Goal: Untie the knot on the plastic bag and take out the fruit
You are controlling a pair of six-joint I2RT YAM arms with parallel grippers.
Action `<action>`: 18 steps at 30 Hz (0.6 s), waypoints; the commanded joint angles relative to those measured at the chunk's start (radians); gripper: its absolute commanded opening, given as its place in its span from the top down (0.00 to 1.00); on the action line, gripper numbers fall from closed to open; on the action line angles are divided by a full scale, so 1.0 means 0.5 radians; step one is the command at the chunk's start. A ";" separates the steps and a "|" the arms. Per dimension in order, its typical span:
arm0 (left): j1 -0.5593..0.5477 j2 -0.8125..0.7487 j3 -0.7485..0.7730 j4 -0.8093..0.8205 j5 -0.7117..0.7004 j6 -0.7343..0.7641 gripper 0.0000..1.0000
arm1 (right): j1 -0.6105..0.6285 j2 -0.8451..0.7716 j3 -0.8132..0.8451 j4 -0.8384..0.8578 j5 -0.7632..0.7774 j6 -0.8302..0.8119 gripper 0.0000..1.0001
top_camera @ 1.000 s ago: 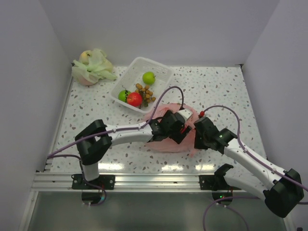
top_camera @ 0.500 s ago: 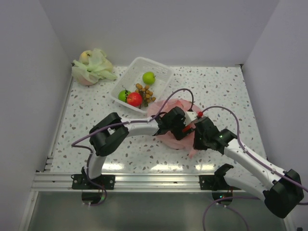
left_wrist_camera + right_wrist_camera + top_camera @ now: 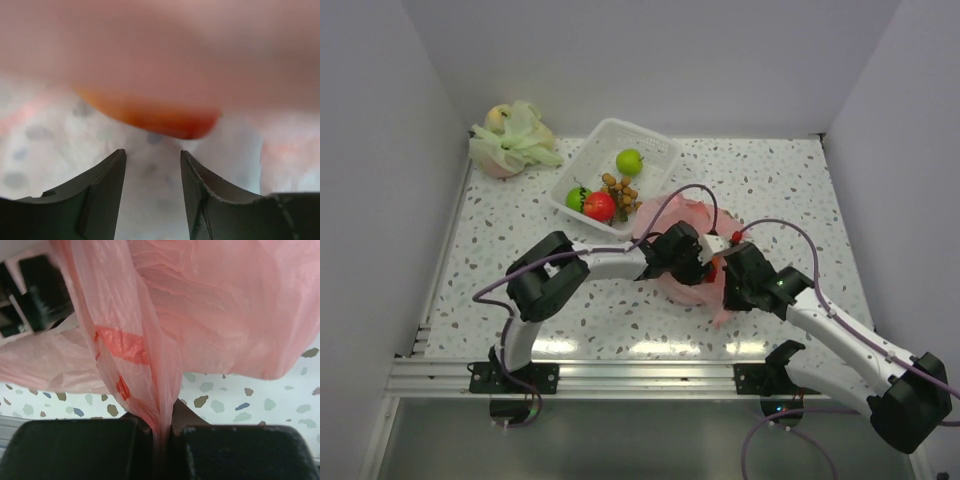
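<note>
The pink plastic bag [image 3: 682,222] lies crumpled mid-table, just right of the white basket [image 3: 655,140]. My left gripper [image 3: 707,266] is open and reaches into the bag; in its wrist view the open gripper [image 3: 152,156] has a blurred red-orange fruit [image 3: 160,117] just ahead of it, under pink film [image 3: 160,45]. My right gripper [image 3: 724,292] is shut on a gathered strip of the bag [image 3: 162,405] and holds it up off the table. No tied knot shows. The basket holds a green fruit [image 3: 629,161], a second green fruit [image 3: 576,198], a red fruit [image 3: 599,206] and brown berries [image 3: 618,191].
A pale green bag [image 3: 512,142] with fruit inside sits at the back left corner. White walls close the table on the left, back and right. The two arms meet close together at the bag, with cables looping over it.
My left gripper has pushed to the right, deeper into the bag. The bag has bunched up and shifted toward the basket. The right gripper has kept its hold and stayed nearly in place.
</note>
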 commanded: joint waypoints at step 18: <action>-0.148 -0.920 -0.758 0.123 -0.351 -1.080 0.13 | 0.010 0.316 1.045 -0.594 0.298 -0.225 0.01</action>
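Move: My left hand is down in the pink bag with its fingers half open. The orange-red mango is just past the fingertips, some 3 cm to the right, 1 cm ahead and 1 cm up, partly hidden by bag film. From this hand, the red fruit in the basket is about 15 cm ahead and 25 cm left; the basket's middle is 22 cm ahead and 21 cm left. My right hand still pinches the bunched bag handle, with the mango about 9 cm ahead, 3 cm left and 5 cm below. I let go of the bag handle, opening my right fingers wide as that hand eases about 3 cm right, then lifts some 11 cm while moving forward and swinging back left. Meanwhile I draw my empty left hand back and left away from the mango, then up about 5 cm, reopening its fingers and turning counter-clockwise some 20 degrees. ##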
